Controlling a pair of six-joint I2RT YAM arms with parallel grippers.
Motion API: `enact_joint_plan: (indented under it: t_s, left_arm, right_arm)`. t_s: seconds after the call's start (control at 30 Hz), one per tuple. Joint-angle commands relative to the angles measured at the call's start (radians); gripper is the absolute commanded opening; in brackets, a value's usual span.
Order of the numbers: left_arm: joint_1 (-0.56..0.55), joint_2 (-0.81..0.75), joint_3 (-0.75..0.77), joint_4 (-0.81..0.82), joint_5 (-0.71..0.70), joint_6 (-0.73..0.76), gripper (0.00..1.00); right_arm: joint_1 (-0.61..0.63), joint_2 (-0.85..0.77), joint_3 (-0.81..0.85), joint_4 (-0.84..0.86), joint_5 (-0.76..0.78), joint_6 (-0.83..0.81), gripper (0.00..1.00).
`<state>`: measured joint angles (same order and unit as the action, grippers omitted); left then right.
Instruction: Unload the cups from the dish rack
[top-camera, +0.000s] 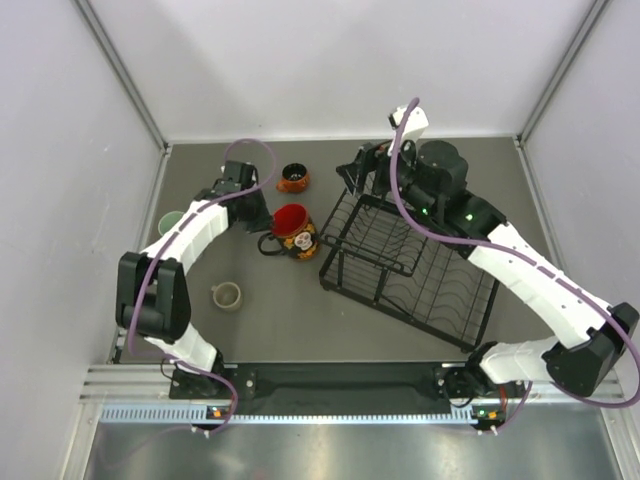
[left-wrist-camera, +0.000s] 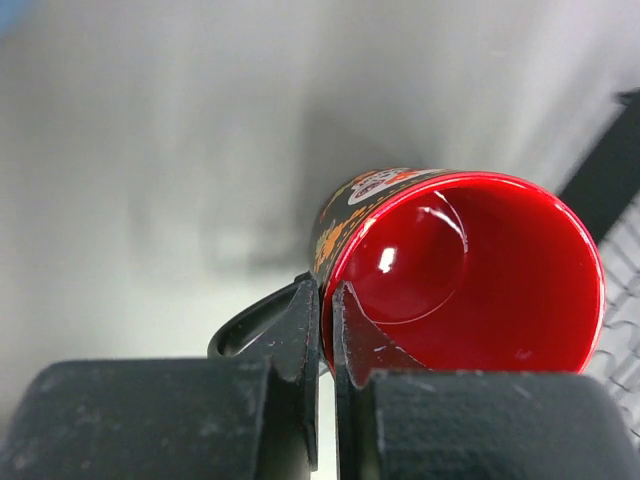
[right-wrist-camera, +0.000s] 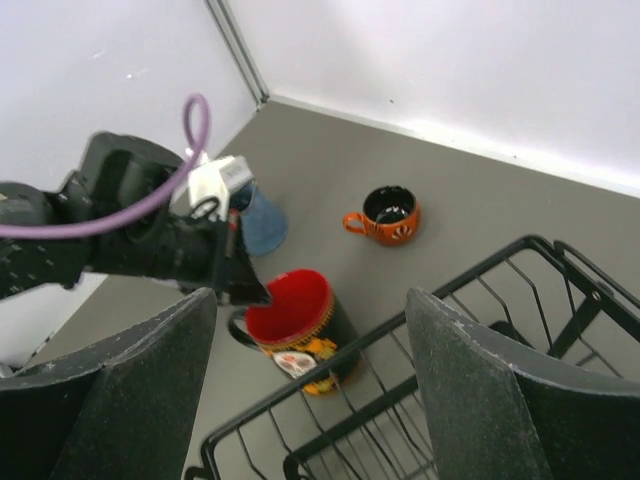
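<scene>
My left gripper (left-wrist-camera: 326, 300) is shut on the rim of the large red mug (left-wrist-camera: 470, 270), one finger inside and one outside by the black handle. From above, that mug (top-camera: 292, 232) sits just left of the black wire dish rack (top-camera: 410, 262) and looks tilted. My right gripper (top-camera: 362, 172) hangs open over the rack's far left corner with nothing between its fingers. In its view, the red mug (right-wrist-camera: 300, 325), the rack's rim (right-wrist-camera: 480, 290), a small orange cup (right-wrist-camera: 388, 215) and a blue mug (right-wrist-camera: 262, 222) lie below.
A mint-green tumbler (top-camera: 170, 222) stands at the far left beside my left arm. A small beige mug (top-camera: 227, 296) sits nearer the front. The orange cup (top-camera: 293, 179) is behind the red mug. White walls close in the back and sides.
</scene>
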<state>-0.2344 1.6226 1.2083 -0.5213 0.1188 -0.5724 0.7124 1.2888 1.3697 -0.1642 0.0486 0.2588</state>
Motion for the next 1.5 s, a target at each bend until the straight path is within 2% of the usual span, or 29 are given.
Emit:
enact_joint_plan:
  t_s: [0.0,0.17,0.3,0.5,0.9,1.03,1.13,1.27,1.37,1.4,1.43,1.47]
  left_arm:
    - [0.032,-0.121,0.092,-0.052,-0.080,0.020,0.00]
    - [0.035,-0.130,0.165,-0.123,-0.157,0.046,0.00]
    - [0.035,-0.139,0.171,-0.118,-0.186,0.069,0.00]
    - [0.035,-0.141,0.126,-0.025,-0.168,0.075,0.00]
    - [0.027,-0.061,0.070,0.043,-0.130,0.062,0.00]
    - [0.012,-0.043,0.047,0.066,-0.123,0.055,0.00]
    - [-0.002,-0.026,0.045,0.067,-0.125,0.059,0.00]
    - [-0.008,-0.030,0.045,0.061,-0.130,0.065,0.00]
    - [-0.009,-0.049,0.054,0.049,-0.123,0.071,0.20]
    - [-0.008,-0.053,0.062,0.043,-0.123,0.074,0.28]
    - [-0.009,-0.058,0.082,0.023,-0.123,0.075,0.40]
    - [-0.009,-0.070,0.094,0.017,-0.095,0.077,0.46]
  right_arm:
    - [-0.016,-0.046,-0.006,0.051,0.007,0.011,0.77]
    - [-0.022,-0.062,-0.020,0.051,0.014,0.002,0.77]
    - [-0.031,-0.072,-0.027,0.051,0.020,-0.001,0.77]
    - [-0.042,-0.080,-0.044,0.048,0.039,-0.010,0.77]
    - [-0.054,-0.131,-0.119,0.017,0.077,-0.030,0.79]
    - [-0.053,-0.167,-0.138,-0.006,0.085,-0.027,0.88]
    - [-0.054,-0.189,-0.127,-0.043,0.094,-0.024,1.00]
    - [-0.053,-0.221,-0.118,-0.057,0.091,-0.016,1.00]
    - [-0.051,-0.227,-0.106,-0.087,0.091,-0.010,1.00]
    - [-0.054,-0.229,-0.104,-0.098,0.096,-0.009,1.00]
    - [-0.053,-0.232,-0.101,-0.107,0.099,-0.009,1.00]
    - [-0.053,-0.238,-0.100,-0.112,0.103,-0.010,1.00]
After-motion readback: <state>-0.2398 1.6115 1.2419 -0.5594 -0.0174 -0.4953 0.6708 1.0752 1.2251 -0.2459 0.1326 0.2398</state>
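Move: The left hand already has the big red-lined mug pinched by its left rim; the mug's middle lies about 6 cm right of it, 1 cm back and 5 cm below, and its set-down spot some 2 cm left of that middle. The orange cup is roughly 14 cm ahead and 5 cm right, the blue cup 8 cm ahead and 11 cm left, the rack's left corner 8 cm back and 12 cm right. From the right hand the mug is about 14 cm left, 5 cm ahead and 32 cm down. Keeping its pinch on the mug's rim, the left hand swings about 5 cm left, away from the rack, while rising 4 cm and rolling its left side up some 10 degrees, then sinks almost as far and eases about 3 cm back right as the fingers part and let go, still straddling the rim. The empty right hand draws about 6 cm right and a little back over the rack, away from the mug, dipping and partly rising again as its fingers open fully. ##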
